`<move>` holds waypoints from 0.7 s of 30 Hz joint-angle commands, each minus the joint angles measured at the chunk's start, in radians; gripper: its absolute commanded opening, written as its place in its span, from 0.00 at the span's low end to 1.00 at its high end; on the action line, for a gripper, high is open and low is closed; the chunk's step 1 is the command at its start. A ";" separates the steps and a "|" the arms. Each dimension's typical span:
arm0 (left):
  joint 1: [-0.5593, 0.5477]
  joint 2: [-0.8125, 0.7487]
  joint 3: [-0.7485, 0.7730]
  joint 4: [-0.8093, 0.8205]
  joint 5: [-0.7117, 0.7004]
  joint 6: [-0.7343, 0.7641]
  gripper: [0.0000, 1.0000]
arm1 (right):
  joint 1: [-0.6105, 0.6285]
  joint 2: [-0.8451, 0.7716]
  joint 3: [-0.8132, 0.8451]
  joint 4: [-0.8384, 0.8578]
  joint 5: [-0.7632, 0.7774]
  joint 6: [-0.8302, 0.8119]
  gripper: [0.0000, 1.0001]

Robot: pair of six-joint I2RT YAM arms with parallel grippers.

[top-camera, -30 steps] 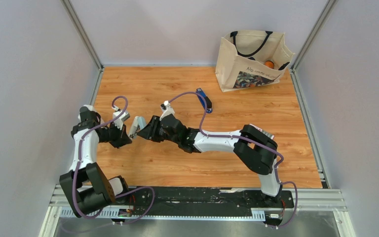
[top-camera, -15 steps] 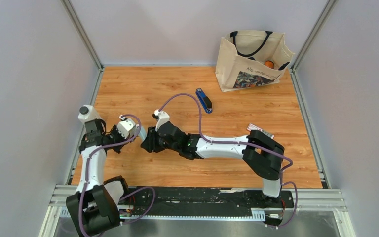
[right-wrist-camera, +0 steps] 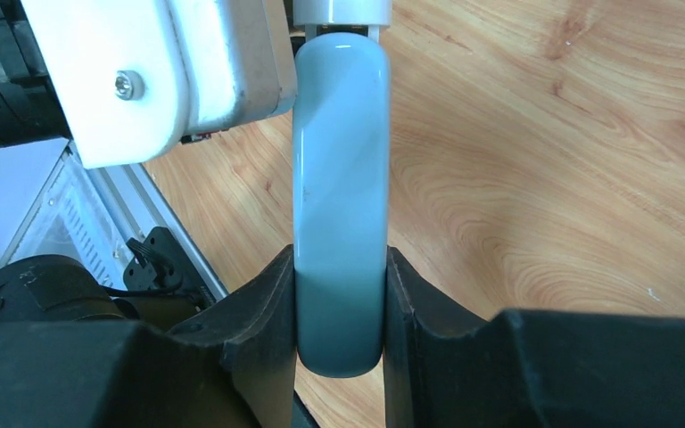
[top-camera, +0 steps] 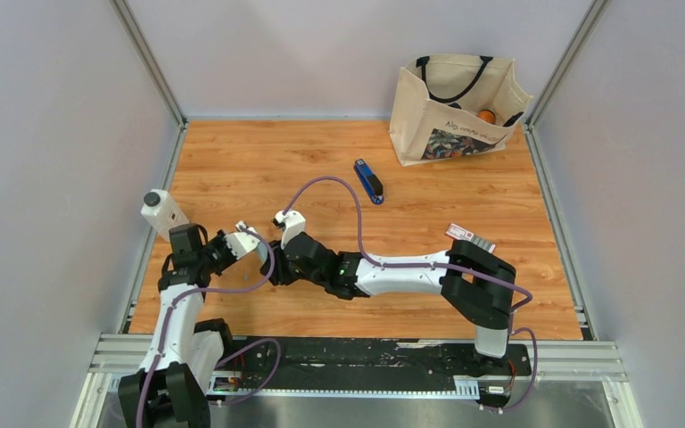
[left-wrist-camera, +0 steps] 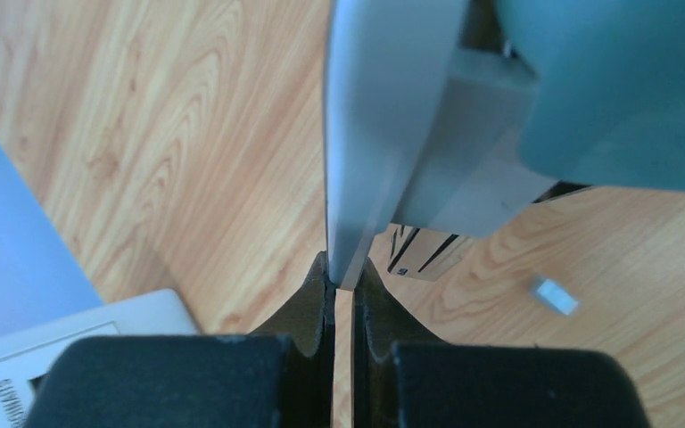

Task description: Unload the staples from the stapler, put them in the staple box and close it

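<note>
The stapler (top-camera: 369,181), bright blue with a black top, lies on the wooden table (top-camera: 259,160), far from both grippers. My two grippers meet near the table's front left. My right gripper (top-camera: 274,266) (right-wrist-camera: 339,259) is shut on a pale grey-blue rounded bar (right-wrist-camera: 339,178). My left gripper (top-camera: 255,250) (left-wrist-camera: 343,272) pinches the thin grey metal edge (left-wrist-camera: 357,178) of that same bar from the other end. A tiny pale grey bit (left-wrist-camera: 553,295), perhaps staples, lies on the wood beside it. I see other staples in grey strips by the right arm's elbow.
A small white-and-red labelled box (top-camera: 470,237) lies by the right arm's elbow. A cloth tote bag (top-camera: 450,107) stands at the back right corner. Metal rails edge the table left and right. A purple cable (top-camera: 339,183) arcs over the table's middle.
The right gripper has moved toward the near edge, both still joined on the pale bar. The left arm has turned its wrist. The cable no longer crosses the blue stapler.
</note>
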 commanded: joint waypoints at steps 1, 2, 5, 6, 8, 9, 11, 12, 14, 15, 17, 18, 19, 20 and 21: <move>-0.020 -0.009 0.001 0.158 -0.052 0.087 0.00 | 0.021 -0.023 -0.018 0.011 0.025 -0.057 0.00; -0.027 -0.012 0.000 0.165 -0.061 0.088 0.00 | 0.021 -0.024 -0.021 0.008 0.028 -0.063 0.00; -0.033 -0.006 0.056 0.098 -0.052 0.045 0.00 | 0.021 -0.028 -0.020 -0.006 0.028 -0.069 0.00; -0.033 0.002 0.091 0.039 -0.038 0.027 0.01 | 0.021 -0.029 -0.015 -0.009 0.034 -0.071 0.00; -0.036 0.035 0.168 -0.108 0.011 -0.026 0.05 | 0.022 -0.029 0.018 -0.034 0.066 -0.074 0.00; -0.037 0.045 0.209 -0.161 0.039 -0.050 0.07 | 0.019 -0.029 0.047 -0.061 0.097 -0.074 0.00; -0.036 0.077 0.283 -0.311 0.101 -0.090 0.17 | 0.006 -0.028 0.106 -0.107 0.139 -0.081 0.00; -0.036 0.082 0.309 -0.372 0.135 -0.106 0.25 | -0.007 -0.026 0.138 -0.135 0.155 -0.078 0.00; -0.037 0.080 0.361 -0.463 0.197 -0.139 0.35 | -0.036 -0.017 0.195 -0.198 0.160 -0.071 0.00; -0.036 0.076 0.381 -0.504 0.232 -0.157 0.39 | -0.051 -0.009 0.216 -0.228 0.160 -0.071 0.00; -0.036 0.063 0.421 -0.563 0.287 -0.195 0.41 | -0.073 0.005 0.244 -0.273 0.159 -0.074 0.00; -0.036 0.056 0.440 -0.574 0.304 -0.226 0.41 | -0.082 0.014 0.253 -0.291 0.159 -0.078 0.00; -0.034 0.052 0.458 -0.588 0.319 -0.254 0.41 | -0.088 0.018 0.261 -0.310 0.160 -0.086 0.00; -0.034 0.052 0.473 -0.598 0.333 -0.280 0.42 | -0.094 0.026 0.270 -0.327 0.162 -0.092 0.00; -0.034 0.055 0.492 -0.611 0.347 -0.307 0.42 | -0.097 0.038 0.279 -0.344 0.163 -0.101 0.00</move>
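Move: The light stapler is still in the right fingers, its middle within about 1 cm of that hand, opened out with a narrow part ending at the left hand's shut fingertips. From the left hand the stapler's middle lies some 4 cm right, 1 cm ahead and 4 cm up. A small pale piece, probably staples, is about 2 cm back and 2 cm right, some 5 cm below; the white bottle stands roughly 10 cm ahead, 15 cm left, about level in height. The stapler stays pinched in the right hand; the left's shut fingertips, at its narrow part, first nudge about 1 cm forward, then leave it, opening to under half and rising about 9 cm while drifting some 5 cm right and a few back, rolling left side down. After a near standstill, the right hand carries the stapler forward and up, about 6 and 5 cm, away from the left fingers. ##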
